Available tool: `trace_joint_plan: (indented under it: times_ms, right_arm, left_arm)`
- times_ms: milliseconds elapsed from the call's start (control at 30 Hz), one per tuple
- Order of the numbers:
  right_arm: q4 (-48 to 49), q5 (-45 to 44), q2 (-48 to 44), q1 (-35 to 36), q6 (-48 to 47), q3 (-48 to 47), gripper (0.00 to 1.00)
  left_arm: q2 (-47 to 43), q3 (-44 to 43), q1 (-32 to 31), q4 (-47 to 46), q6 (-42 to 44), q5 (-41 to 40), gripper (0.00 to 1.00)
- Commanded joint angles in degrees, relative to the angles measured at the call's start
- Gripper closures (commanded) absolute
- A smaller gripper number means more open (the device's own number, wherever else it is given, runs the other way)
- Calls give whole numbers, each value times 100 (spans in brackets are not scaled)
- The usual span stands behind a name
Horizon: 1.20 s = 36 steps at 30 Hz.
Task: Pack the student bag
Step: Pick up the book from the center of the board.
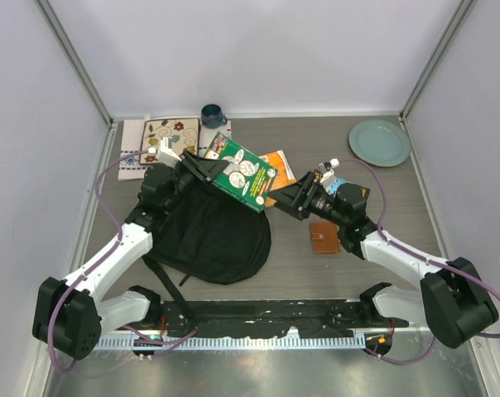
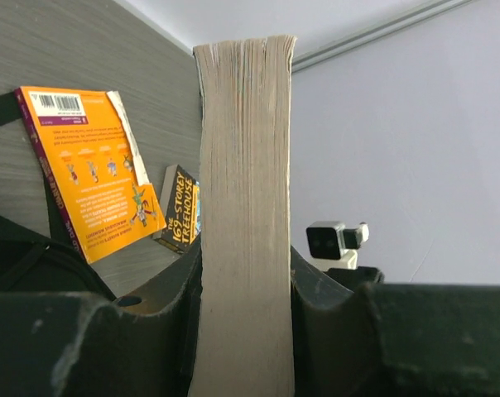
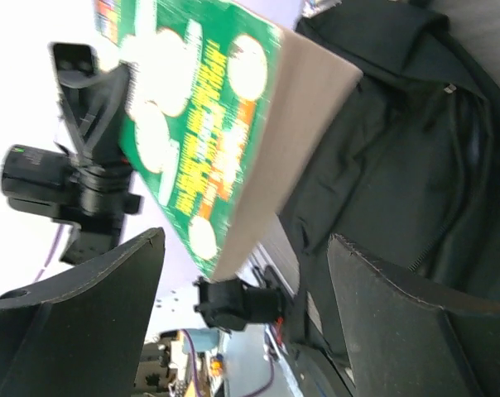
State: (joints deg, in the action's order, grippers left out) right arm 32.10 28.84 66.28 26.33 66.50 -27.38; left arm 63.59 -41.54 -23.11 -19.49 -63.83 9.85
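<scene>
The student bag (image 1: 213, 231) lies black and slumped on the table in front of the left arm. My left gripper (image 1: 207, 169) is shut on a green paperback book (image 1: 245, 174) and holds it tilted in the air above the bag's far edge. In the left wrist view the book's page edge (image 2: 246, 165) stands clamped between both jaws of that gripper (image 2: 246, 331). My right gripper (image 1: 279, 200) is open just right of the book, nothing between its fingers. In the right wrist view the green book (image 3: 192, 124) hangs beyond the open gripper (image 3: 246, 256), with the bag (image 3: 407, 157) behind.
An orange book (image 1: 278, 169) lies behind the green one, seen too as the orange book (image 2: 93, 178) beside a dark paperback (image 2: 182, 219). A brown wallet (image 1: 324, 237) lies near the right arm. At the back are a patterned cloth (image 1: 163, 139), a blue mug (image 1: 213, 115) and a green plate (image 1: 379, 142).
</scene>
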Motion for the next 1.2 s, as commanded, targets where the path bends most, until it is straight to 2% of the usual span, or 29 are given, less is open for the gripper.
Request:
trace_joint_plan:
  times_ms: [0,267,600,867,967,1000,1067,1100,1133,1167]
  right_arm:
    - [1799,-256,165,92,600,-163,15]
    - [2819,-72,1052,109,1295,-260,15]
    - [2854,-45,1220,118,1330,-312,15]
    - [4224,-36,1932,127,1909,-611,17]
    - [4708,-133,2055,127,2016,-585,28]
    - [4779,-159,2055,127,2042,-567,39]
    - [4876,-203,2047,136,2069,-515,51]
    - [4859,-203,2047,127,2077,-506,74]
    - [4876,-203,2038,127,2069,-488,83]
    - [4885,-212,2003,127,2060,-436,97]
  left_arm:
    - [-242,58,0,-960,-366,-97,100]
    - [-163,225,-9,-1567,-622,9,100]
    - [-119,181,0,-1707,-648,193,100]
    - [355,313,-9,-2569,-1139,711,100]
    - [373,445,-9,-2701,-1175,650,100]
    - [347,497,0,-2692,-1175,641,100]
    - [329,533,0,-2657,-1149,589,100]
    - [329,533,-9,-2622,-1105,562,100]
    - [338,524,0,-2509,-1070,554,100]
    - [347,498,0,-2438,-1009,571,93]
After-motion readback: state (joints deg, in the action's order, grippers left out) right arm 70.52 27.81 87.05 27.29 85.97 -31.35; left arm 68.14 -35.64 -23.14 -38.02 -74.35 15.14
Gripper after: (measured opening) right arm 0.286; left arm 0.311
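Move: The green book is already in my left fingers. From my open right hand its middle lies about 9 cm left, 6 ahead and 6 higher; from my left hand, some 4 cm right, 2 back and about level. Some 20 cm below my right hand lie the orange book, about 17 cm ahead and dead in line, and the brown wallet, 14 cm right and about level fore and aft; the black bag is 17 cm left, 2 ahead, 17 below. I bring my open right hand up about 5 cm, forward 4 and left 3 to the green book's free right-hand end, rolling it some 20 degrees so its left side lifts, then close the fingers and pinch that end. My left hand keeps its grip, rolling about 10 degrees so its right side rises, and eases a little to the right. ##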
